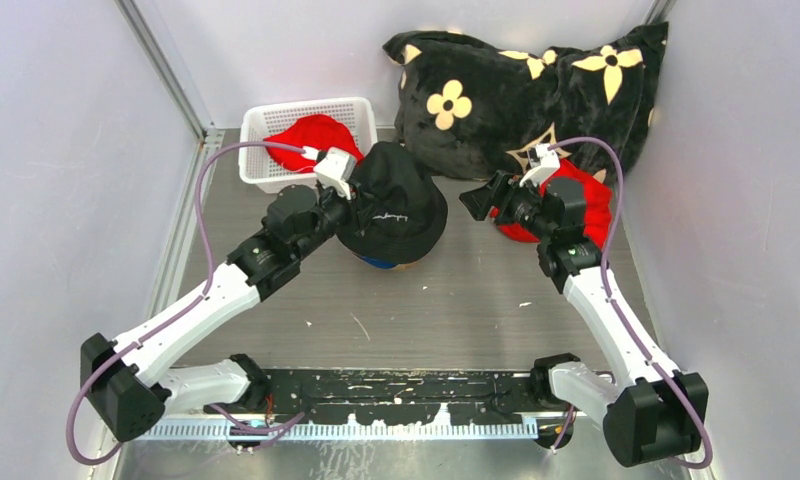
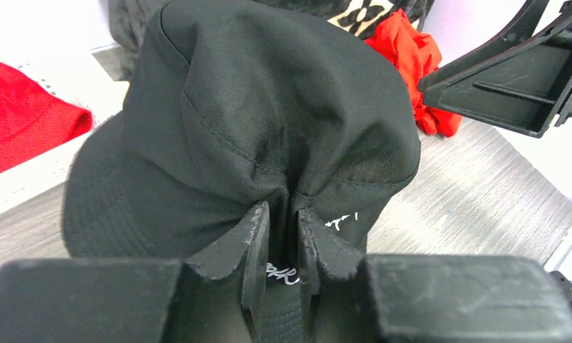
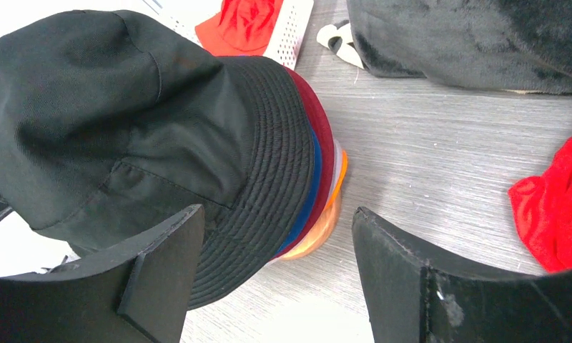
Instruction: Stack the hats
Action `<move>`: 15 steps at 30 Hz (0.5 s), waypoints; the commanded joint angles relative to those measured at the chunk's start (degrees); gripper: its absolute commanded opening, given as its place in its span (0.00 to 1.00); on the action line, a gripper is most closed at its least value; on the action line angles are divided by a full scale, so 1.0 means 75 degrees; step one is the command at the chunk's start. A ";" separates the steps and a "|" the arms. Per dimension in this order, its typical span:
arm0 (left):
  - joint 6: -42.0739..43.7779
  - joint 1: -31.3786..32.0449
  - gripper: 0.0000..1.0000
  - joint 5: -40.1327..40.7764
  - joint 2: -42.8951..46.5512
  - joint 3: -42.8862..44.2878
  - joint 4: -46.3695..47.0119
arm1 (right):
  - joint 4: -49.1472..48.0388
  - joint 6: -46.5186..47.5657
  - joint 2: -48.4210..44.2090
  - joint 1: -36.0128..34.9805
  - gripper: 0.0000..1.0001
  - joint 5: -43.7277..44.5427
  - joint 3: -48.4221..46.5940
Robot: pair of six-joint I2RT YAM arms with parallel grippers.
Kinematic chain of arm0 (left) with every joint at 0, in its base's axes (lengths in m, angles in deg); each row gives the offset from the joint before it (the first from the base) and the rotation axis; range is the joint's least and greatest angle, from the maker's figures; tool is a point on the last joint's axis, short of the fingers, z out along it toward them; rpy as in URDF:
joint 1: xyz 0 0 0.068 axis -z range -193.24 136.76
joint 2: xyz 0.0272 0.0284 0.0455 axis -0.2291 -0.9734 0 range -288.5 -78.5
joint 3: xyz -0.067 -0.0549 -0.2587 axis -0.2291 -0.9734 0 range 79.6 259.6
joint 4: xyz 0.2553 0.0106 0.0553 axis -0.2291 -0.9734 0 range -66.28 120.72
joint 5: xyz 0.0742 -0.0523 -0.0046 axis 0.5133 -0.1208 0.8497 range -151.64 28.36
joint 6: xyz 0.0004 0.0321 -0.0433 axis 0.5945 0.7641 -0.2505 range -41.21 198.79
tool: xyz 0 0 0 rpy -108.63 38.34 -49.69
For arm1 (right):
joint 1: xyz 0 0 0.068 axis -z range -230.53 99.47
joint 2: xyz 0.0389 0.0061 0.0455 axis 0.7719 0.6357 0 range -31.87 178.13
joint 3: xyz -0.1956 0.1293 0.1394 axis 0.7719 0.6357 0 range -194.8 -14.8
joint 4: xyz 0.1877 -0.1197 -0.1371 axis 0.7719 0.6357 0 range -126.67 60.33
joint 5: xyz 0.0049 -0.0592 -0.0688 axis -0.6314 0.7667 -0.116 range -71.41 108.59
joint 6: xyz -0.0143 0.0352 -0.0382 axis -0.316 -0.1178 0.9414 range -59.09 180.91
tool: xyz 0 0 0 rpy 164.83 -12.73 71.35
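Note:
A black hat (image 1: 396, 200) (image 2: 269, 107) (image 3: 126, 107) tops a stack in mid table. Beneath it show dark red (image 3: 324, 136), blue (image 3: 313, 186) and orange (image 3: 340, 168) brims. My left gripper (image 1: 356, 205) (image 2: 283, 214) is at the hat's left side, its jaws a narrow slit apart with a fold of the crown gathered between the tips. My right gripper (image 1: 481, 195) (image 3: 279, 221) hangs wide open to the right of the stack, holding nothing. A bright red hat (image 1: 311, 135) (image 2: 18, 114) lies in the basket.
The white perforated basket (image 1: 266, 120) stands at the back left. A black cushion with cream flowers (image 1: 536, 90) leans in the back right corner. A crumpled red fabric (image 1: 596, 205) (image 3: 555, 207) lies under my right arm. Grey walls close both sides.

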 commanded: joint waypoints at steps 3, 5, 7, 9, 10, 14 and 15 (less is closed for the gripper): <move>-0.0169 0.0011 0.44 0.0161 -0.0100 0.0650 -0.0045 | -0.0305 -0.0106 0.0243 0.0006 0.80 -0.0193 -0.0220; -0.0145 0.0009 0.58 0.0647 0.0038 0.0788 -0.0472 | -0.0371 -0.0196 0.0307 0.0003 0.80 -0.0362 -0.0290; -0.0123 0.0000 0.70 0.1337 0.0353 0.0806 -0.0752 | -0.0438 -0.0245 0.0390 0.0010 0.80 -0.0455 -0.0324; -0.0144 -0.0112 0.80 0.1972 0.0622 0.0820 -0.0950 | -0.0436 -0.0238 0.0476 0.0000 0.80 -0.0503 -0.0383; -0.0208 -0.0237 0.82 0.2193 0.0727 0.0841 -0.1052 | -0.0443 -0.0233 0.0520 0.0003 0.80 -0.0524 -0.0400; -0.0970 -0.1376 0.83 0.1388 0.0755 0.0884 -0.1408 | -0.0574 -0.0294 0.0678 0.0011 0.80 -0.0737 -0.0414; -0.1265 -0.1739 0.84 0.0951 0.0701 0.0808 -0.1372 | -0.0664 -0.0348 0.0717 0.0022 0.80 -0.0849 -0.0396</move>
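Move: The left hand has the black hat's near-left side between its fingers; the hat's middle lies about 5 cm to its right, 3 cm ahead and 2 cm lower. The blue hat sits right beneath it, some 4 cm right, level front to back and 6 cm below the hand. The basket's red hat is roughly 14 cm ahead, 12 cm left and 25 cm down. From the right hand the black hat lies about 13 cm left, 1 cm ahead, at hand height. Opening wide after dipping barely a centimetre, the left fingers let go of the black hat on the stack; the hand then swings left about 7 cm, faster and faster, rising some 3 cm and turning about 15 degrees counter-clockwise, away from the hat. The open right hand sinks 2.5 cm beside the hat's right brim, easing slightly left with its fingers tipping down. ##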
